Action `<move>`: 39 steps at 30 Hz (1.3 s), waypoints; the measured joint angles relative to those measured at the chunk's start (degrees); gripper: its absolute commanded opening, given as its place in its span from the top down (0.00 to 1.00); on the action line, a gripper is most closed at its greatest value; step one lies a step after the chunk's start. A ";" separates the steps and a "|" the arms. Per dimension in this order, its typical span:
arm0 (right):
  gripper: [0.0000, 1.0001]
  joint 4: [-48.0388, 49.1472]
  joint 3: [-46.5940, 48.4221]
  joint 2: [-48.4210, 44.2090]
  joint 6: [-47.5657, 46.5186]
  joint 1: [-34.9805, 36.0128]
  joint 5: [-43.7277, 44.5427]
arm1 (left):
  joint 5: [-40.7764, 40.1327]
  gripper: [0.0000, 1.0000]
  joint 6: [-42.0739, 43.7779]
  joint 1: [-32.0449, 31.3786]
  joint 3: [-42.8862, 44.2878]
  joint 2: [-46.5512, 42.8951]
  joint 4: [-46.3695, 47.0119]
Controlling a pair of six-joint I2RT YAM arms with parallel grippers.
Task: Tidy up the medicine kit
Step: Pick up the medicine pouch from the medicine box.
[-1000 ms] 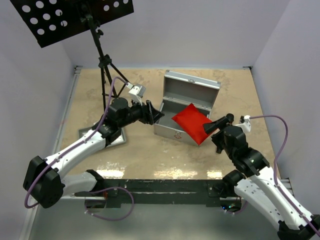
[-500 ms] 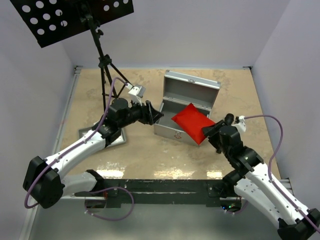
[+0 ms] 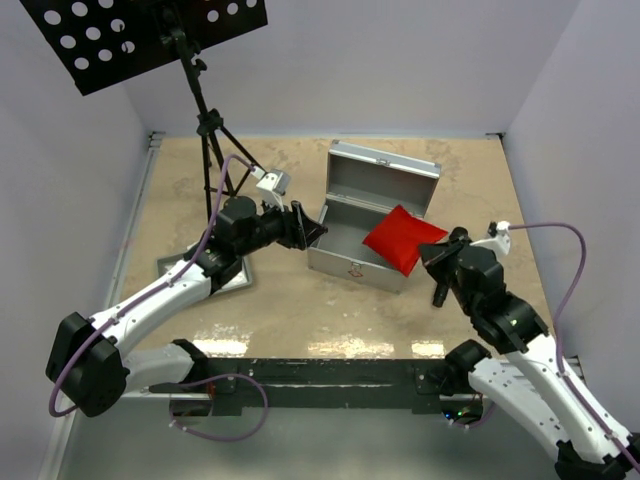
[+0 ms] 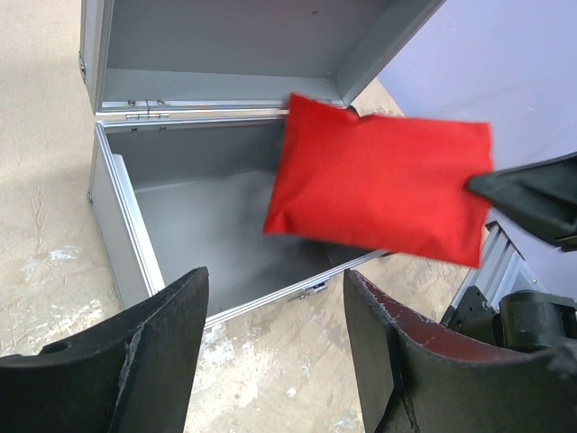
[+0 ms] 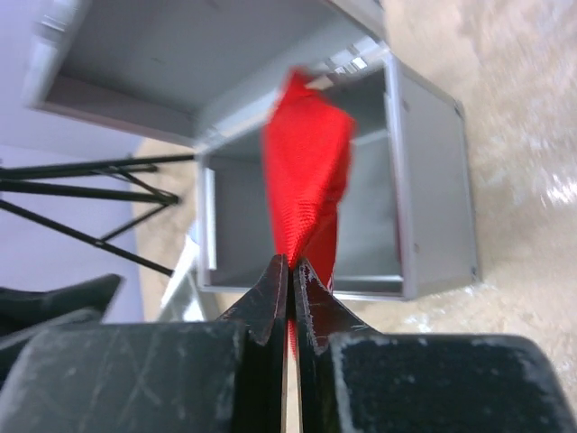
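The silver-grey metal case (image 3: 345,262) stands open at mid-table, lid (image 3: 382,182) up; its inside looks bare in the left wrist view (image 4: 216,244). My right gripper (image 3: 428,258) is shut on a corner of the red pouch (image 3: 403,238) and holds it in the air over the case's right end. The pouch also shows in the left wrist view (image 4: 383,185) and edge-on in the right wrist view (image 5: 305,180). My left gripper (image 3: 312,230) is open and empty just left of the case's left end.
A black tripod stand (image 3: 205,125) with a perforated black plate (image 3: 140,30) stands at the back left. A grey flat tray (image 3: 232,272) lies under my left arm. Walls close the table on three sides.
My right gripper has carried the red pouch to the right and slightly back, from over the case's front wall to its right end. The left arm has not moved.
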 measured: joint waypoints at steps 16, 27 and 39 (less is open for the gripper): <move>1.00 -6.49 29.97 18.82 -18.18 0.00 2.64 | -0.52 0.02 1.46 -2.73 -1.99 -3.30 3.65; 1.00 -9.05 31.32 20.22 -20.85 0.00 -4.04 | -7.65 0.00 22.40 -15.89 -17.49 -9.16 24.87; 1.00 -7.65 31.50 21.55 -20.87 0.00 -11.30 | -13.64 0.00 48.37 -27.91 -17.00 -1.29 40.61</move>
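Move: The right fingers already pinch the medicine pouch by its near right edge, its middle about 4 cm ahead, 5 cm left and a little below them. The open medicine box sits some 8 cm ahead, 14 cm left and 15 cm below, and the black microphone about 2 cm ahead, 5 cm right and 20 cm down. From the half-open left hand the pouch is roughly 16 cm right, 1 cm back and 3 cm lower. Right hand lifts the still-pinched medicine pouch about 11 cm, while left swings back-right, opening wide, fingers tipping up. ##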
